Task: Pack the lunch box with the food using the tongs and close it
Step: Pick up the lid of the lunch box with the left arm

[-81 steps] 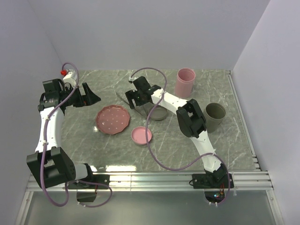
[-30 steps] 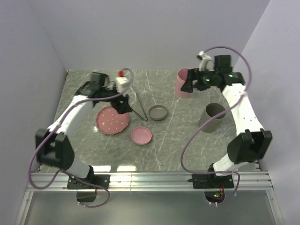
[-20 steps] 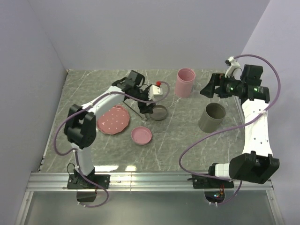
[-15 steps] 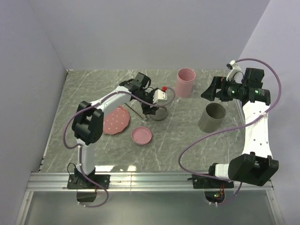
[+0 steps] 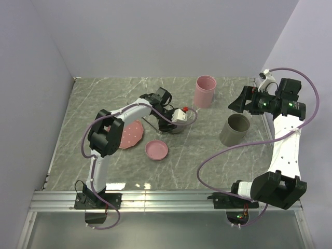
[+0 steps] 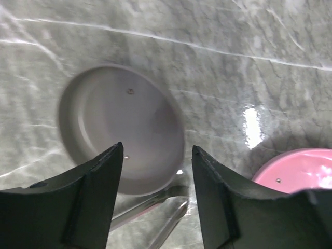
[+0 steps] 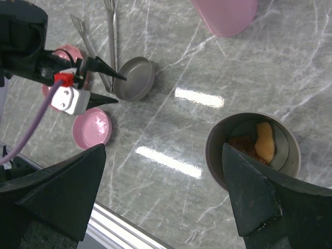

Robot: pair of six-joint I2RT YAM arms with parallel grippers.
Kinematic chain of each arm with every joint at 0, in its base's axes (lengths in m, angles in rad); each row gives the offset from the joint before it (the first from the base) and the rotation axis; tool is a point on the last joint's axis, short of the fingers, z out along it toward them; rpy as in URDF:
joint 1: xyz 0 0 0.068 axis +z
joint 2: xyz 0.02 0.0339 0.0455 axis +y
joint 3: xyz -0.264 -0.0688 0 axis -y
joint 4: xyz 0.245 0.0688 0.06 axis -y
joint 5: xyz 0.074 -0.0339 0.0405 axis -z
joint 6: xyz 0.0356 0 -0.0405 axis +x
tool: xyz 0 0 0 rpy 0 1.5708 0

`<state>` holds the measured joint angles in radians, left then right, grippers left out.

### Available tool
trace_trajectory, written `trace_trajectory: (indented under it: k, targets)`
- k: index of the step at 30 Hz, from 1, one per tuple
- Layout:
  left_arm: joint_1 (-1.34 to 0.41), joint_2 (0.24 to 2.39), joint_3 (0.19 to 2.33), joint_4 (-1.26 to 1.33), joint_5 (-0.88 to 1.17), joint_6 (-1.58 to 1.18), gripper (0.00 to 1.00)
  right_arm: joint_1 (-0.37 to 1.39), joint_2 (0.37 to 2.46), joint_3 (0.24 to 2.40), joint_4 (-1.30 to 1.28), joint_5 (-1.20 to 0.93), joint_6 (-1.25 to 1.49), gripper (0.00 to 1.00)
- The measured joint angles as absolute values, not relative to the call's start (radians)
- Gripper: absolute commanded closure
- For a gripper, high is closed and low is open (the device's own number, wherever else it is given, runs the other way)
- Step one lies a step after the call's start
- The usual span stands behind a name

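Note:
The tongs (image 7: 111, 41) lie flat on the table beside a shallow grey lid (image 7: 135, 78). My left gripper (image 6: 157, 146) hangs low over that lid (image 6: 122, 129), open. The ends of the tongs (image 6: 170, 220) lie on the table beneath the gap, apart from both fingers. From above, the left gripper (image 5: 170, 123) sits at mid-table. The lunch box (image 7: 252, 150), a round grey tub, holds the food: an orange piece (image 7: 264, 142) and a brown piece (image 7: 241, 145). My right gripper (image 5: 236, 102) hovers high above the lunch box (image 5: 236, 129), wide open and empty.
A tall pink cup (image 5: 205, 91) stands at the back, behind the lunch box. A small pink lid (image 5: 156, 150) lies in front of the grey lid. The pink plate (image 5: 132, 136) is partly covered by my left arm. Walls close in the table at back and sides.
My left arm has swung from the back left to the grey lid and tongs, its jaws narrowing. My right arm has drawn back to the right.

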<state>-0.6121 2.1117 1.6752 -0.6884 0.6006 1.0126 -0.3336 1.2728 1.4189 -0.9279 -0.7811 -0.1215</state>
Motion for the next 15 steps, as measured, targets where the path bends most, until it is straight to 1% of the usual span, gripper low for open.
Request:
trace_trajectory:
  k: [4,6,7,8,10,12,15]
  targets:
    - [-0.617,2.112,1.65,-0.692,0.601,1.02,0.45,-0.351,1.273,1.419,-0.928,-0.786,-0.12,0.0]
    - [-0.618,2.112,1.648,-0.692,0.6,1.023,0.49,-0.358,1.273,1.419,-0.928,-0.791,-0.12,0.0]
    - [-0.619,2.112,1.648,-0.689,0.599,1.024,0.52,-0.361,1.273,1.419,-0.928,-0.793,-0.12,0.0]
    - [-0.619,2.113,1.647,-0.686,0.596,1.024,0.59,-0.365,1.273,1.419,-0.928,-0.795,-0.12,0.0]
    - [-0.621,2.116,1.647,-0.678,0.593,1.022,0.68,-0.37,1.273,1.419,-0.928,-0.798,-0.12,0.0]
    - [-0.624,2.12,1.647,-0.671,0.59,1.021,0.7,-0.374,1.273,1.419,-0.928,-0.799,-0.117,0.0]
    - [-0.63,2.122,1.639,-0.663,0.588,1.023,0.69,-0.38,1.273,1.419,-0.928,-0.803,-0.113,0.0]
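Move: The grey lunch box lid lies almost under the left hand's open fingers, its middle about 3 cm ahead, 3 cm to the right and some 3 cm below. From that hand, the pink bowl is roughly 10 cm back and 6 cm left; the forks' middle is some 7 cm ahead and 11 cm left, and the pink plate about 21 cm left, 1 cm back. From the right hand, the lid is about 6 cm ahead, 28 cm left and 25 cm down. The left fingers close from well open to about half that gap on the lid's near rim, one over the inside of the dish and the other outside, seeming to pinch the wall. Meanwhile the hand sinks about 1.5 cm and eases back nearly 1 cm, its slanted wrist holding its angle. ##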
